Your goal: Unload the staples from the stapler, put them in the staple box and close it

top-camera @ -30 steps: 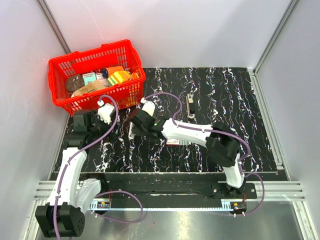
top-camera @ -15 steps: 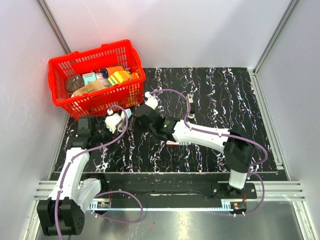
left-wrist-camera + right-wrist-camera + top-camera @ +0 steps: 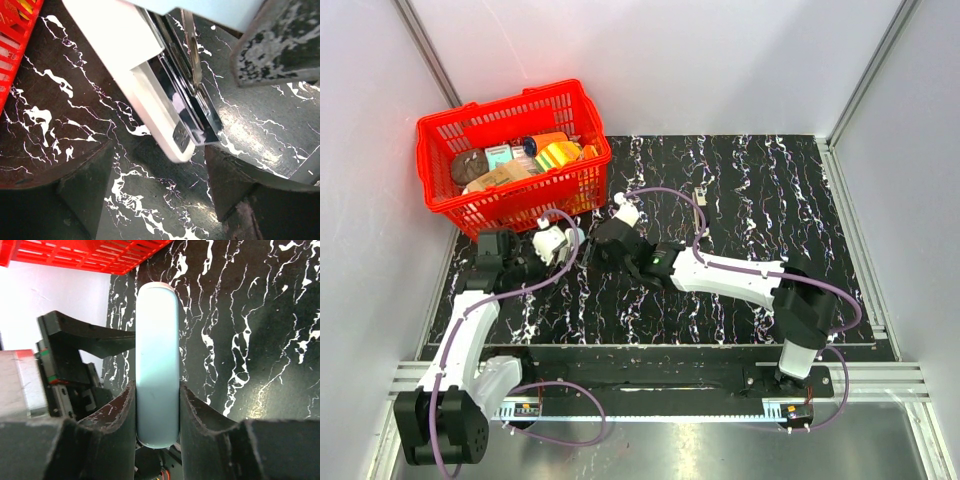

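The stapler has a white base (image 3: 131, 75), a shiny metal magazine (image 3: 192, 107) and a light blue top (image 3: 157, 365). My right gripper (image 3: 157, 440) is shut on the blue top, holding it raised off the base, so the stapler is hinged open. My left gripper (image 3: 160, 192) is open, its fingers (image 3: 85, 185) low over the mat, and the white base's end lies just ahead of the gap. In the top view the left gripper (image 3: 570, 243) and the right gripper (image 3: 603, 247) meet at the mat's left, hiding the stapler.
A red basket (image 3: 510, 205) full of packets stands at the back left, close behind both grippers; its rim shows in the left wrist view (image 3: 15, 35). A slim, mostly pale object (image 3: 701, 200) lies on the black marbled mat (image 3: 770, 200) at the back centre.
The left gripper has come down slightly beside the stapler. The right gripper has moved up, its arm stretched out further. The white stapler, visible on the mat earlier, is now hidden between them.
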Tool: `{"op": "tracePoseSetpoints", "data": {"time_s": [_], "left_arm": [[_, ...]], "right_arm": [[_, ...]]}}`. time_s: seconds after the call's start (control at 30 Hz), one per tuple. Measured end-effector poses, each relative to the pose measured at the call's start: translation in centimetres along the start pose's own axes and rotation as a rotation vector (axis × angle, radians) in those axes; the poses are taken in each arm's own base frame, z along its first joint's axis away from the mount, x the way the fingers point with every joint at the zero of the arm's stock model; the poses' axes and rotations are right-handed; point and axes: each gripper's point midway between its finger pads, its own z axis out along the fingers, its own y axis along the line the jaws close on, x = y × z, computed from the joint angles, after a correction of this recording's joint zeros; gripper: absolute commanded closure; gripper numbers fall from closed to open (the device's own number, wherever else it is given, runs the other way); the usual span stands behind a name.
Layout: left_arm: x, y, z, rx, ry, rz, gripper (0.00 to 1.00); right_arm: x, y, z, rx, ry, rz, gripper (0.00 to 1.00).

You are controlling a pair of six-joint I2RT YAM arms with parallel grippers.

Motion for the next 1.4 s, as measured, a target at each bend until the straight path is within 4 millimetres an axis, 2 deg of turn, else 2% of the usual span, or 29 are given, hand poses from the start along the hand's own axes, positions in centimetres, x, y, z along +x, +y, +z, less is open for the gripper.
{"op": "tracePoseSetpoints", "data": {"time_s": [0.23, 0.47, 0.57, 0.63, 1.0, 1.27, 1.4], "left_arm": [[0.3, 0.0, 0.5, 0.027, 0.018, -0.005, 0.56], [0.3, 0.2, 0.6, 0.042, 0.026, -0.016, 0.77], [0.4, 0.3, 0.7, 0.053, 0.036, -0.033, 0.95], [0.6, 0.4, 0.7, 0.061, 0.046, -0.047, 0.99], [1.2, 0.7, 0.9, 0.082, 0.084, -0.014, 1.00], [2.0, 3.0, 1.4, -0.039, 0.089, 0.071, 1.00], [2.3, 4.9, 1.8, -0.124, 0.084, 0.136, 1.00]], "right_arm": [[0.0, 1.3, -0.3, -0.057, 0.010, 0.037, 1.00], [-0.2, 1.6, -0.2, -0.073, 0.000, 0.057, 1.00], [0.0, 1.5, -0.1, -0.072, 0.002, 0.059, 1.00], [0.0, 1.4, -0.1, -0.072, 0.003, 0.058, 1.00], [0.9, 0.4, 0.1, -0.093, 0.009, 0.043, 1.00], [2.5, -0.5, 0.1, -0.161, 0.041, -0.054, 1.00], [4.2, -1.7, 0.0, -0.171, 0.077, -0.126, 1.00]]}}
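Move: The blue stapler hangs opened in the right gripper; its free white-and-metal end is already between the open left fingers, about 1 cm ahead, 1 cm right of and 1 cm above the left hand. From the right hand that end lies level ahead, some 5 cm left and 6 cm below. The red basket's middle is roughly 24 cm ahead and 14 cm left of the left hand; the black stapler is 15 cm ahead, 31 cm right and 10 cm down. Close the left fingers to a narrow gap on the stapler's free end while sinking about 1 cm, then draw the left gripper forward and to its left, and slightly down, some 5 cm away from the stapler. Keep the right gripper shut on the blue cover, lifting it about 1 cm, then pull back and down about 5 cm, turning counter-clockwise. ##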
